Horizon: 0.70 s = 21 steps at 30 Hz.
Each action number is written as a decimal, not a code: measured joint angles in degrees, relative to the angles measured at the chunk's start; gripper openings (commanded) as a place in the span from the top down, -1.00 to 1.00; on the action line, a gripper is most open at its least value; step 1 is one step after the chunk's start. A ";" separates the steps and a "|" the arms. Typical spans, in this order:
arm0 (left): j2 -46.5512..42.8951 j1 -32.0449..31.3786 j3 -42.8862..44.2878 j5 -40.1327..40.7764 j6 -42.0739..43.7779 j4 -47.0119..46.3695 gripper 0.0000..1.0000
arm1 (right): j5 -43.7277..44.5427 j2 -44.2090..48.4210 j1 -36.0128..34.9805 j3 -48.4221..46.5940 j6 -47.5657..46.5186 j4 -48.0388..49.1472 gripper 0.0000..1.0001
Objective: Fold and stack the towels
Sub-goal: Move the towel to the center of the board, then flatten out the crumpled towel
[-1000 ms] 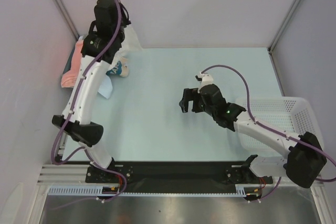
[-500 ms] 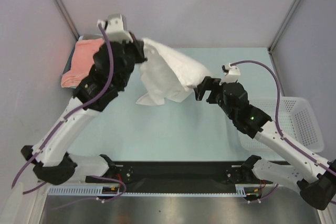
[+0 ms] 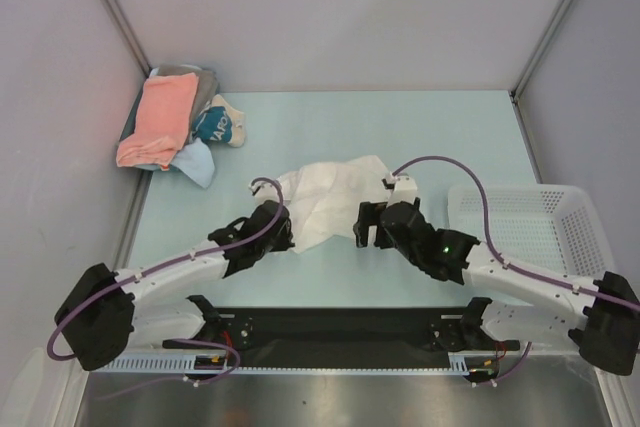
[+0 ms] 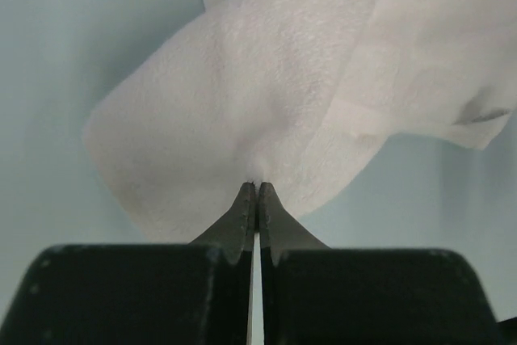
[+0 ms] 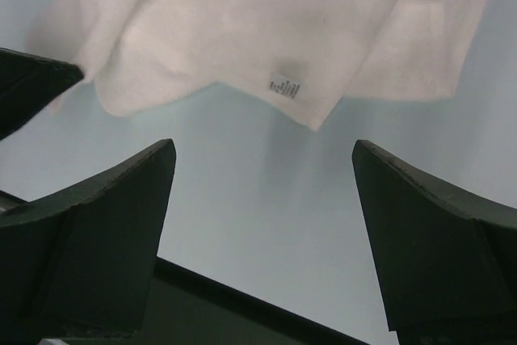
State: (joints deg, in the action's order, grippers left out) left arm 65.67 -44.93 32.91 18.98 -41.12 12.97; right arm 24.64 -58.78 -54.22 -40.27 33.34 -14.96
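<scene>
A crumpled white towel [image 3: 332, 195] lies on the table's middle, toward the front. My left gripper [image 3: 288, 235] is low at its near left corner, and in the left wrist view this left gripper [image 4: 257, 186] is shut on a pinch of the white towel [image 4: 266, 94]. My right gripper [image 3: 367, 228] sits at the towel's near right edge. In the right wrist view the right gripper [image 5: 262, 151] is open with only bare table between its fingers; the white towel [image 5: 266, 30], with a small label [image 5: 283, 86], lies just beyond the tips. A salmon-pink towel [image 3: 160, 122], a grey towel [image 3: 205, 85] and a light blue towel [image 3: 198, 162] are heaped at the back left.
A small teal bundle with white print [image 3: 215, 127] lies against the heap at the back left. A white mesh basket [image 3: 530, 222] stands at the right edge, beside my right arm. Walls close the table at the back and on both sides.
The left arm has carried the white towel from the back left heap through the air down to the table's middle front. The right arm has moved its gripper toward the front, to the towel's near edge.
</scene>
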 measured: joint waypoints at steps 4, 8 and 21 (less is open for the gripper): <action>-3.02 -0.22 -4.37 -1.90 -2.78 -2.62 0.99 | 2.34 -3.48 -3.78 2.03 2.08 -1.33 -0.80; -6.51 -0.28 -6.14 -2.05 -4.52 -4.81 0.94 | 5.16 -8.59 -4.22 1.97 3.41 -1.33 -0.61; -6.75 -0.31 -6.19 -0.02 -5.38 -5.18 0.89 | 7.45 -25.14 -1.88 -0.68 6.58 3.50 -0.37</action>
State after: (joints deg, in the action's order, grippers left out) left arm 58.92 -45.23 26.72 18.96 -46.50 7.79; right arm 32.10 -83.92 -56.10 -40.95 39.92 -11.46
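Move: The right hand, open and empty, has the tagged near corner of the white towel roughly 13 cm below it, about 3 cm ahead and 1 cm to its left. The towel's far tip lies some 21 cm ahead and 3 cm right, the white basket's middle about 35 cm right and level with the hand. From the left hand, shut on the towel's near left part, the tagged corner is some 17 cm right, 2 cm ahead and 5 cm lower. The left hand stays at the towel's near left part, within about a centimetre of its place, rolling slightly and barely slackening its fingers. The right hand sinks steeply about 11 cm towards the tagged corner, easing back a little and then forward again. Its left side dips some 15 degrees and its tips turn further down, while its fingers close by roughly a quarter to straddle the corner; contact there can't be seen. ##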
